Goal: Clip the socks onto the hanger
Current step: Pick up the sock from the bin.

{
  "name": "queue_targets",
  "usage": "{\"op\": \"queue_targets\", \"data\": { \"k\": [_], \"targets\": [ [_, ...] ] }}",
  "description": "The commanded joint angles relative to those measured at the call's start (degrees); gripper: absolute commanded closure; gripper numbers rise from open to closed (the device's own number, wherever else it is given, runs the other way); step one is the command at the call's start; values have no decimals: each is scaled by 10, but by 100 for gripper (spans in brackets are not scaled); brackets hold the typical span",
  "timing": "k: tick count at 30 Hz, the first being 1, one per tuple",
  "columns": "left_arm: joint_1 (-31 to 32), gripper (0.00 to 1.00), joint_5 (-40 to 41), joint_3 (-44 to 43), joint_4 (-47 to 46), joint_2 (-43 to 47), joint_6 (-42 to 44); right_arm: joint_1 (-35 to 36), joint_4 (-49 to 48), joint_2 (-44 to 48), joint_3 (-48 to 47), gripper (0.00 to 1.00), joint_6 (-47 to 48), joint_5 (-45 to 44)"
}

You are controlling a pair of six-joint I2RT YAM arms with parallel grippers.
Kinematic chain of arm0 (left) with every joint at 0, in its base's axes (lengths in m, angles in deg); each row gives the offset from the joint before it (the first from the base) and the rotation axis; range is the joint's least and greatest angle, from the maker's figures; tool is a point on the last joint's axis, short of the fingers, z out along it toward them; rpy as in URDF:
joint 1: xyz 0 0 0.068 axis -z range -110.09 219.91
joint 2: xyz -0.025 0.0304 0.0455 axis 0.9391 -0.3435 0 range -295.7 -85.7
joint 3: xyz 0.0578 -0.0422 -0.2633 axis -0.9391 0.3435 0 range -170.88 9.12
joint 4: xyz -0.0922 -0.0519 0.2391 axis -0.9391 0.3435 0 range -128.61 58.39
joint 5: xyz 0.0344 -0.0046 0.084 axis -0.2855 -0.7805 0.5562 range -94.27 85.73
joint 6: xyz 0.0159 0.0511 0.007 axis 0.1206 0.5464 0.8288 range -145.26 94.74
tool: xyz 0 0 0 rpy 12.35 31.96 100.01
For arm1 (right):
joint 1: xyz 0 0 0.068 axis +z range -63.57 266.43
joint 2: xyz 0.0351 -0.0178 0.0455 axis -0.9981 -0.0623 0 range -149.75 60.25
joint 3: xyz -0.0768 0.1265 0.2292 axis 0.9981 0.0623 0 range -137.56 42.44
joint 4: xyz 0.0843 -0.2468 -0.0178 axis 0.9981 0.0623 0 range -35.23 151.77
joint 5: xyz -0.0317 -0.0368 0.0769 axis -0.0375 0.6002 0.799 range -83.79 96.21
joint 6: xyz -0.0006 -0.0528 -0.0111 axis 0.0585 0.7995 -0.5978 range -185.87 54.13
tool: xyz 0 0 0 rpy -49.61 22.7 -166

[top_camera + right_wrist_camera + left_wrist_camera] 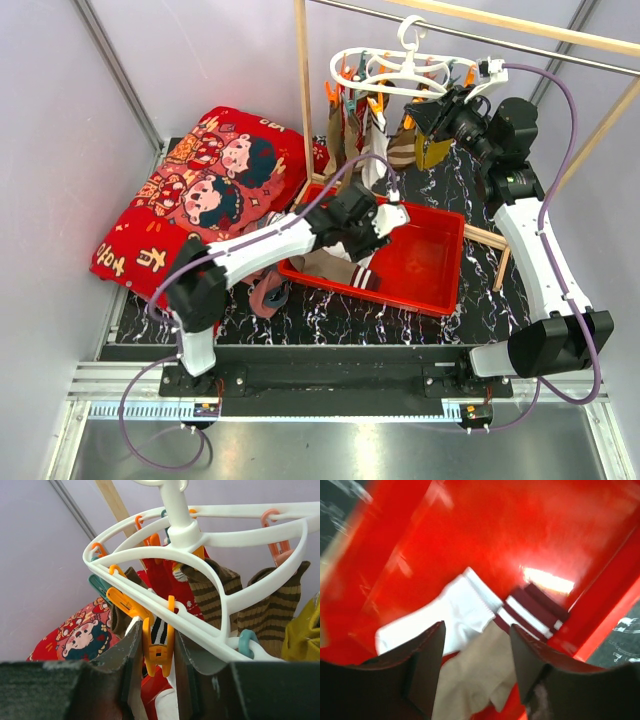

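Note:
The white hanger [400, 65] hangs from the rail at the back, with several socks [350, 135] clipped under it. In the right wrist view my right gripper [157, 630] is shut on an orange clip peg [159, 652] of the hanger [210, 540], and a black-and-white striped cuff shows between the peg's arms. Brown striped socks [215, 595] hang beyond it. My left gripper [476, 630] is open low over the red tray [520, 525]. A taupe sock [475, 675] lies between its fingers, next to a white sock [445, 615] and a striped cuff [530, 612].
The red tray [430, 270] sits mid-table under the hanger. A red cartoon-print cushion [190, 190] fills the left side. Thin wooden poles [303, 100] frame the hanger. A mauve cloth bundle [268, 295] lies beside the tray's near-left corner.

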Motion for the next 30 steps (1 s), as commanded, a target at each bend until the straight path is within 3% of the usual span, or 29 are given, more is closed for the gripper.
{"op": "queue_targets", "data": {
  "k": [1,12,19,30],
  "targets": [
    [12,46,12,-77,62,-51,-9,8,14,14,3,100,-1,7],
    [34,60,37,-159,100,-174,-121,8,15,16,5,100,6,0],
    [41,62,85,-167,103,-201,-188,8,14,12,5,100,8,0],
    [41,62,153,-181,108,-243,-189,8,32,16,7,100,15,-6]
  ]
}}
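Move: The cuff of the white sock in the bin lies about 12 cm below the left gripper, some 3 cm to its right and 1 cm ahead. The brown sock's striped cuff is next to it, about 4 cm nearer the base and 1 cm farther right. The bin's near rim crosses about 9 cm back and 4 cm right of this hand. From the right gripper, the white cuff is some 41 cm down, 13 cm back and 7 cm left. Bring the left gripper about 11 cm down into the bin towards the white sock's cuff, fast at first and then easing, bearing a little right and back before coming forward and slightly left again. Narrow the fingers to a smaller gap without shutting them, and steepen the hand while turning it some 15 degrees counter-clockwise. Keep the right gripper still on the orange clip at the hanger. ##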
